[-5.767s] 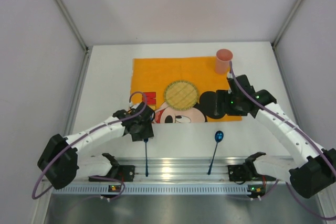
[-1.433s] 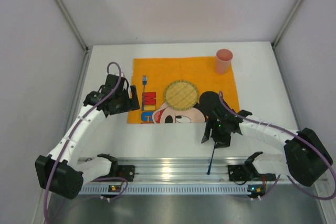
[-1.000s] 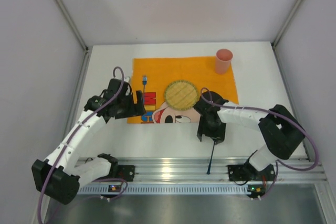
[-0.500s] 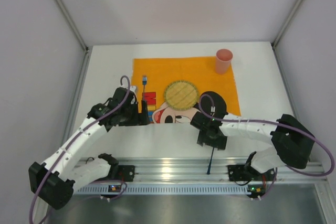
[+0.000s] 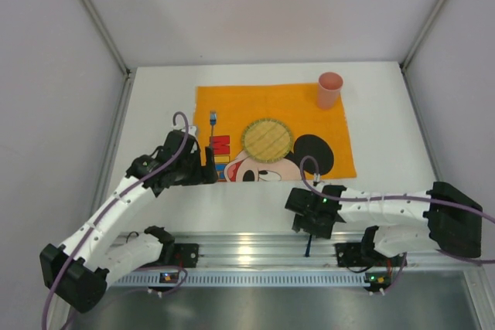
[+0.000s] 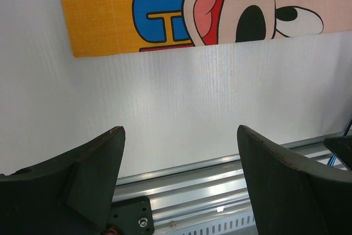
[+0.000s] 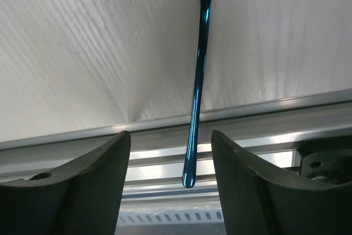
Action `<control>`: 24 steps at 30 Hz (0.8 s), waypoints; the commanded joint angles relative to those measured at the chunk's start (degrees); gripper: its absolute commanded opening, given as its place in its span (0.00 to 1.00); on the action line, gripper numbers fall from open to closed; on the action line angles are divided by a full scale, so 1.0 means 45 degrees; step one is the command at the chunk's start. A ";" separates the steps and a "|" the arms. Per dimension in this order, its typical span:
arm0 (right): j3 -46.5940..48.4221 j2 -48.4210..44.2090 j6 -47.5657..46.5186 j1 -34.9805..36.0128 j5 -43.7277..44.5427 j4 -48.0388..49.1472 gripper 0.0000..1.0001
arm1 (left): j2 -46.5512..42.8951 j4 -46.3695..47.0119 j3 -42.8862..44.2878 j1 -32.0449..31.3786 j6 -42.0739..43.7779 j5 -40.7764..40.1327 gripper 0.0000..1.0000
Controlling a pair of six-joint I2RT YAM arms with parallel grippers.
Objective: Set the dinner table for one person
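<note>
The white dinner table (image 5: 155, 106) carries an orange mouse placemat (image 5: 232, 102). On the mat lie a yellow woven plate (image 5: 267, 137), a small blue fork (image 5: 212, 119) left of it, and a pink cup (image 5: 329, 90) at the far right corner. A blue spoon (image 7: 198, 81) lies at the near edge, its handle end (image 5: 308, 249) over the metal rail. My right gripper (image 5: 312, 223) (image 7: 170, 134) is open, its jaws straddling the handle without touching it. My left gripper (image 5: 207, 164) (image 6: 180, 130) is open and empty at the mat's near left corner (image 6: 110, 15).
An aluminium rail (image 5: 247, 253) (image 6: 220, 191) with both arm bases runs along the near edge. Grey walls enclose the table on three sides. The right arm's white links (image 5: 387, 206) lie low across the near right of the table.
The fork, earlier at the near edge, now lies on the mat. My right gripper has slid toward the rail along the spoon handle and its jaws have narrowed. The left gripper has risen and opened wider.
</note>
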 commanded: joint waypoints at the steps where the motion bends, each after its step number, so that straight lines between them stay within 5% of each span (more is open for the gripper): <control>1: 0.0020 -0.0144 0.1309 0.1098 -0.0112 -0.0044 0.61 | -0.0318 0.0458 -0.0047 -0.0051 -0.0086 -0.0302 0.88; 14: -0.0643 0.1439 0.1719 0.1550 0.0337 0.0621 0.47 | -0.0630 0.0380 -0.0066 -0.0148 0.0011 -0.0107 0.88; 21: -0.1679 0.0621 0.2618 0.1550 0.0318 0.0777 0.07 | -0.0631 0.0418 -0.0066 -0.0305 0.0031 -0.0087 0.88; 24: -0.1719 0.0463 0.2561 0.1550 0.0260 0.0661 0.00 | -0.0650 0.0438 -0.0086 -0.0344 0.0031 -0.0107 0.88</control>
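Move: The spoon lies under the right hand, its handle already between the open fingers: the spoon's middle is about 3 cm ahead, 2 cm to the right and 2 cm below. The plate is roughly 30 cm ahead and 13 cm to the left, and the orange placemat under it is centred some 32 cm ahead and 11 cm left. From the left hand, the spoon is around 12 cm back, 30 cm right and 15 cm below. Back and slightly left towards the tail of the spoon first, barely over 1 cm, then down about 2 cm onto the handle, the right hand drifting back right as it sinks. The fingers, pointing down with almost no wrist turn, go from more than half open to nearly shut and pinch the handle's tail half, over the metal rail at the table edge. ##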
